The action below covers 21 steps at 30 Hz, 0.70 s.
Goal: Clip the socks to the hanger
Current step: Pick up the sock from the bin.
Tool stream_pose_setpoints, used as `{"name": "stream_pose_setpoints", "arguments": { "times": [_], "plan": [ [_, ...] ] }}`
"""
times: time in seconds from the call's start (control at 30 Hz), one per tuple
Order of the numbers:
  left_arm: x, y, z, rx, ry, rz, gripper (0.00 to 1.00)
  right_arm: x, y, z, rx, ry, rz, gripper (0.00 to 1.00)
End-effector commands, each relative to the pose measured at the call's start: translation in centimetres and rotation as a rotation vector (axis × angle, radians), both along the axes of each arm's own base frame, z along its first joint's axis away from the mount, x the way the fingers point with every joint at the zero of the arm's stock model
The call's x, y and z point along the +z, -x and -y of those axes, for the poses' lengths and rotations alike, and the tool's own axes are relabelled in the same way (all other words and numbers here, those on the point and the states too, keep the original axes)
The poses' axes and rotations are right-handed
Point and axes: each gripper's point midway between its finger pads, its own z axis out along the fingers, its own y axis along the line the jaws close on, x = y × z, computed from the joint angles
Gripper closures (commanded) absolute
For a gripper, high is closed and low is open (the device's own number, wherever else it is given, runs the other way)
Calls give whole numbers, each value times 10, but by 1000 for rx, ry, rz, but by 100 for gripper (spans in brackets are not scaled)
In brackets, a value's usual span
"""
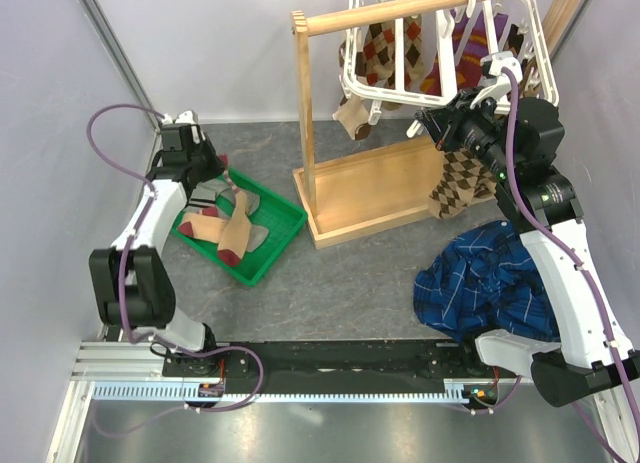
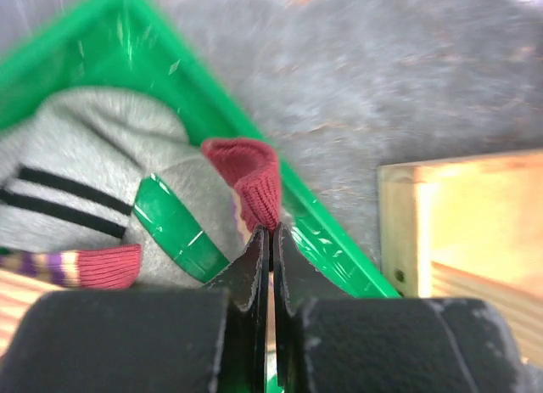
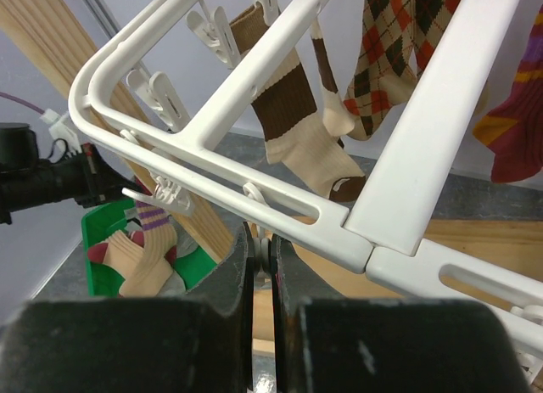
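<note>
A green tray [image 1: 293,223] holds tan socks [image 1: 226,238] with maroon ends and a grey sock [image 1: 205,193] with dark stripes. My left gripper [image 1: 228,176] is above the tray's far corner. In the left wrist view it [image 2: 270,230] is shut, with the maroon end [image 2: 254,176] of a tan sock pinched at its tips beside the grey sock [image 2: 93,147]. The white hanger [image 1: 352,43] hangs from the wooden rail. My right gripper [image 1: 422,123] is under its frame [image 3: 437,113], and there it [image 3: 260,233] is shut on a small white clip [image 3: 260,244].
The wooden rail stand [image 1: 370,188] sits mid-table, right of the tray. Argyle socks [image 1: 455,178] and a brown striped sock [image 3: 293,104] hang from the hanger. A blue plaid cloth [image 1: 490,278] lies beside the right arm. Grey walls close both sides.
</note>
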Motion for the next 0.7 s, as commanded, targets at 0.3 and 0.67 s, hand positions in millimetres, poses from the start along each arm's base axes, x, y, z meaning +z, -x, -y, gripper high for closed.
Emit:
{"name": "stream_pose_setpoints", "arguments": {
  "times": [0.3,0.67],
  "plan": [
    [188,66,39,-290,-286,478,98,9,12,2,13,28,37,92],
    [267,157,137,-707,-366,803,98,13,16,-1,28,28,48,92]
  ]
}}
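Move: The left hand already pinches the sock by its maroon cuff; it is being taken to the hanger clip held in the right fingertips, some 45 cm to the left hand's right, 11 cm back and 30 cm higher. The green bin's middle is about 9 cm back, 3 cm right and 14 cm below, and the rack's left post stands about 23 cm right and 7 cm back. From the right hand, that clip is right at the fingers. Keeping its pinch on the sock's cuff, the left hand lifts about 24 cm away from the green bin, drawing back and sweeping right by roughly a dozen centimetres each, the rightward sweep quickening late as it nears the clip. Meanwhile the wrist tips the fingers up from slanting down to about level and swings them some 30 degrees clockwise towards the rack, while the right hand keeps hold of its clip and stays nearly still. ##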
